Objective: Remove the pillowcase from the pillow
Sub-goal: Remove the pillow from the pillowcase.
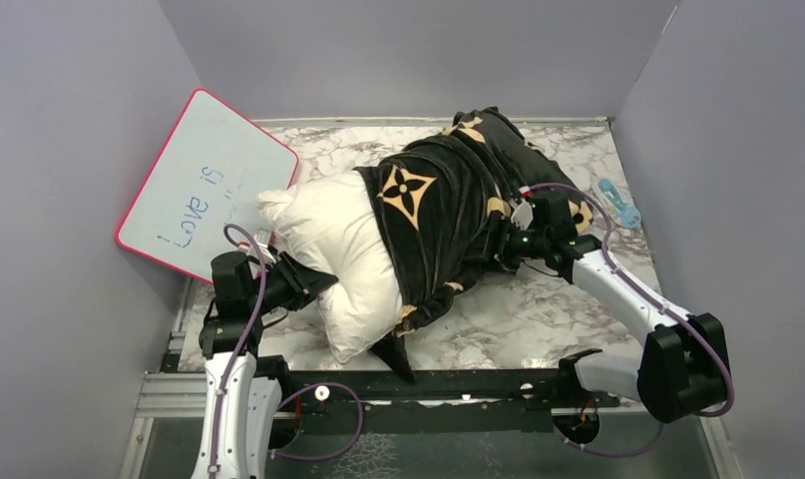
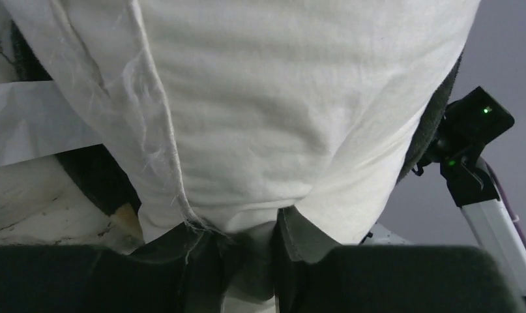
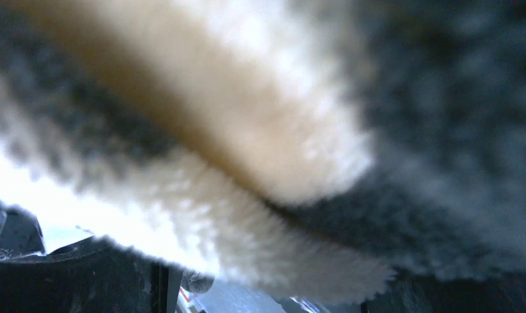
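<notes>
The plump white pillow (image 1: 328,244) lies across the marble table, its left half bare. The black pillowcase (image 1: 458,195) with tan flower motifs covers its right half and bunches toward the back right. My left gripper (image 1: 316,282) is at the pillow's near left edge. In the left wrist view it (image 2: 266,251) is shut on a pinch of the white pillow (image 2: 279,111) fabric. My right gripper (image 1: 506,244) is pressed into the pillowcase's right side. Furry black and tan pillowcase (image 3: 390,130) cloth fills the right wrist view and buries the fingertips, bunched between the widely spaced fingers.
A pink-rimmed whiteboard (image 1: 203,185) leans against the left wall, touching the pillow's far corner. A small blue object (image 1: 617,205) lies by the right wall. Grey walls close in three sides. A black rail (image 1: 448,384) runs along the table's front edge.
</notes>
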`<move>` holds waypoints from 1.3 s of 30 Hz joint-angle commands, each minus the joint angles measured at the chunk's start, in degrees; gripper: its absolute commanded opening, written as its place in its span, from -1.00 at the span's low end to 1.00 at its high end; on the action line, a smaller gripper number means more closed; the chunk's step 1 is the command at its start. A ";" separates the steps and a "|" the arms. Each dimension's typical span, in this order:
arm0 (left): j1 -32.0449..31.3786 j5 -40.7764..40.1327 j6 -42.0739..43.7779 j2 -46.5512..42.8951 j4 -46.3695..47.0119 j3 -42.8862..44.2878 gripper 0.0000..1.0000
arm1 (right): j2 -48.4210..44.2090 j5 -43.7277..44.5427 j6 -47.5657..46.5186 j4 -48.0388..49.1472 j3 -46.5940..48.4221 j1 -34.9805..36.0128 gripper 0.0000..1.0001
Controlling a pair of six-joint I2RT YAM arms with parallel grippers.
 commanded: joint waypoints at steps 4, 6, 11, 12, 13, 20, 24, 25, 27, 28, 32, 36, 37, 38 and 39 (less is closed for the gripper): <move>-0.09 4.81 -5.96 2.99 11.62 0.00 -1.00 | -11.54 0.12 -7.47 -9.94 -3.13 0.52 0.48; -0.04 3.41 -4.07 5.20 11.31 2.09 -1.00 | -17.35 2.11 -5.88 -11.15 -5.92 0.52 0.49; -0.24 1.20 -0.72 9.11 9.66 7.37 -1.00 | -30.16 -6.20 6.61 0.45 -17.54 0.58 0.52; -0.34 1.17 -0.18 9.63 9.23 8.14 -1.00 | -31.39 -8.31 9.90 4.96 -19.92 0.53 0.52; -0.49 1.23 0.51 10.13 8.72 8.85 -1.00 | -31.95 -9.43 12.53 9.35 -21.67 0.57 0.52; -1.36 -0.08 5.15 12.95 3.00 11.80 -1.00 | -21.35 -11.98 17.18 28.14 -22.44 1.14 0.53; -1.54 -0.82 7.00 14.19 0.19 14.24 -1.00 | -12.18 -13.05 18.32 34.87 -21.29 1.77 0.01; -1.62 -1.23 7.53 14.38 -0.55 14.91 -1.00 | -10.87 -12.54 17.49 34.56 -20.66 1.75 -0.19; -1.63 -2.13 9.02 14.77 -2.58 16.21 -1.00 | -10.04 -8.68 15.33 29.57 -18.72 1.76 -0.39; -1.59 -2.95 10.15 15.02 -3.79 17.23 -1.00 | -10.61 -5.73 13.75 26.30 -17.43 1.69 -0.50; -1.59 -10.72 15.50 15.76 -10.46 22.22 -1.00 | -15.66 16.74 5.26 7.33 -10.46 1.28 -0.99; -1.67 -20.85 19.00 16.58 -15.10 26.52 -1.00 | -19.62 30.02 -2.99 1.77 -6.65 -1.68 -0.99; -1.68 -22.03 19.26 16.88 -15.59 27.05 -1.00 | -19.71 31.90 -4.68 -0.03 -5.29 -2.21 -0.99; -1.67 -22.43 19.32 17.17 -15.69 27.35 -1.00 | -19.43 32.42 -5.62 -1.94 -3.95 -2.67 -0.99; -1.67 -22.17 19.04 17.49 -15.57 27.56 -1.00 | -18.88 30.52 -6.55 -2.89 -2.92 -2.87 -0.99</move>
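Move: The pillow's bare white end lies right at the left hand, its middle about 4 cm ahead, 3 cm right and a little below; the pillowcase's open hem crosses some 12 cm right and 6 cm ahead of that hand. The pillowcase's middle is roughly 6 cm ahead and 3 cm left of the right hand, about level with it. The blue goggles lie some 30 cm to its right, 10 cm ahead and 10 cm below. Left pinches pillow, moves 6 cm up-forward-left; right backs 8 cm, returns, shuts on pillowcase, pulls right and up. ##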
